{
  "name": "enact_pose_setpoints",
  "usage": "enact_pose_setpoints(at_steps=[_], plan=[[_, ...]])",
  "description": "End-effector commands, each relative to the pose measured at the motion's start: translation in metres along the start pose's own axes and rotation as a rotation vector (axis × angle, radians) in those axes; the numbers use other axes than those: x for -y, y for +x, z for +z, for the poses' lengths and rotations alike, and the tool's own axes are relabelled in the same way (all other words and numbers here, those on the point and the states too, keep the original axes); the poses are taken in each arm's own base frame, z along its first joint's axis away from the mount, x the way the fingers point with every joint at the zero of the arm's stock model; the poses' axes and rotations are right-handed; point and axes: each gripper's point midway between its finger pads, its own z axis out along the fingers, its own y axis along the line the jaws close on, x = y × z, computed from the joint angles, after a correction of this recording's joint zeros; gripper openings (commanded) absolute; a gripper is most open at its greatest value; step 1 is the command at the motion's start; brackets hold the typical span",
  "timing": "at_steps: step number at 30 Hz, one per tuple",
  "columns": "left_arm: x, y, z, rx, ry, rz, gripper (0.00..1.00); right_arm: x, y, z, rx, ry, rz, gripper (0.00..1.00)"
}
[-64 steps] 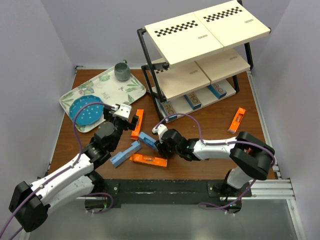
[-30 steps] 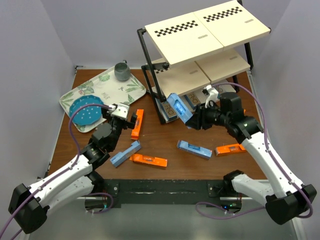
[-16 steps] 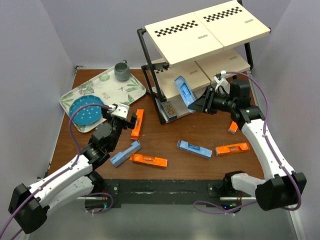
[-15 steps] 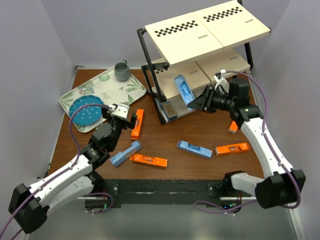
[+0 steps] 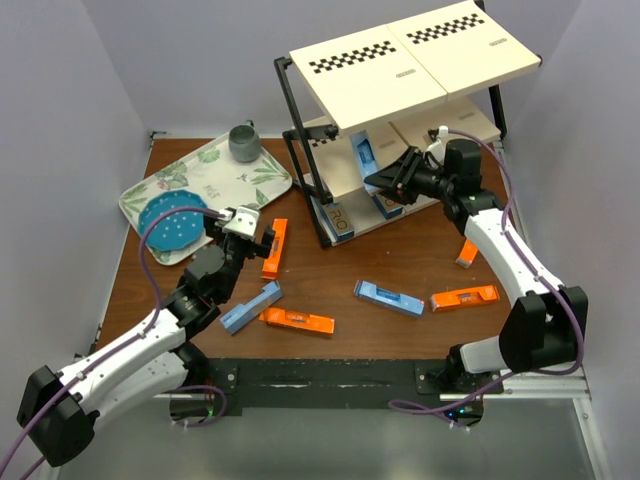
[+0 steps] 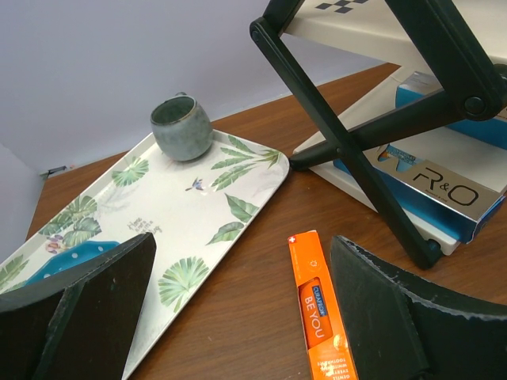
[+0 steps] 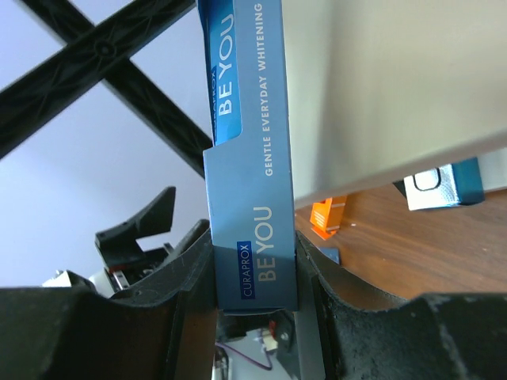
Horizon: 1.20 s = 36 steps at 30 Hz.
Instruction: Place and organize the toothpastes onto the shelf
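Note:
My right gripper is shut on a blue toothpaste carton and holds it lengthwise, its far end to the back, between the shelf's top and middle boards. In the right wrist view the carton fills the gap between the fingers, tight against a cream board. My left gripper hangs open, its fingers high above the table, with an orange carton lying on it beyond them. Loose toothpastes lie nearer the front: blue, orange, blue, orange. A silver-white carton sits on the bottom tier.
A leaf-patterned tray at the back left carries a grey cup and a blue plate. Another orange carton shows partly behind the right arm. The shelf's black cross-brace stands close to the left gripper.
The right arm has carried the blue carton up from beside the bottom tier and back toward the shelf, pointing it lengthwise inward under the top board. The left arm has not moved.

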Motion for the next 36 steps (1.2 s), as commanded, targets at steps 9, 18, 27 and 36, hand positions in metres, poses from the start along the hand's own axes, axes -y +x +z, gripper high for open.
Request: enact_pose_setpoints(at_steps=[9, 18, 27, 36], plan=[[-0.003, -0.017, 0.0, 0.059, -0.009, -0.026, 0.97, -0.013, -0.012, 0.01, 0.027, -0.044, 0.087, 0.4], [-0.003, -0.017, 0.0, 0.057, -0.007, -0.026, 0.97, 0.008, -0.011, 0.002, 0.068, 0.059, 0.084, 0.64], [-0.001, -0.016, 0.001, 0.054, -0.001, -0.028, 0.97, 0.009, -0.02, -0.03, 0.138, 0.197, -0.175, 0.96], [0.003, -0.016, 0.002, 0.053, 0.015, -0.033, 0.97, -0.018, -0.012, -0.045, 0.26, 0.288, -0.768, 0.98]])
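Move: The right hand still grips the near end of a blue toothpaste at the middle shelf's front edge. Its resting spot there has its middle about 6 cm ahead, 2 cm left and 1 cm below the hand. On the lower shelf, some 17 cm down, one blue box lies roughly 7 cm ahead and 1 cm right, and the R&O box about 2 cm ahead and 11 cm left. From the left hand the spot is about 13 cm ahead, 25 cm right, near level. Forward by barely more than 1 cm, the right hand eases the held toothpaste onto the middle shelf, tipping slightly, then spreads its fingers wide to let go. It shifts about 3.5 cm right, dipping some 2 cm before rising and drawing slightly back off the box's near end, while the wrist rolls and swings some 25 degrees. ##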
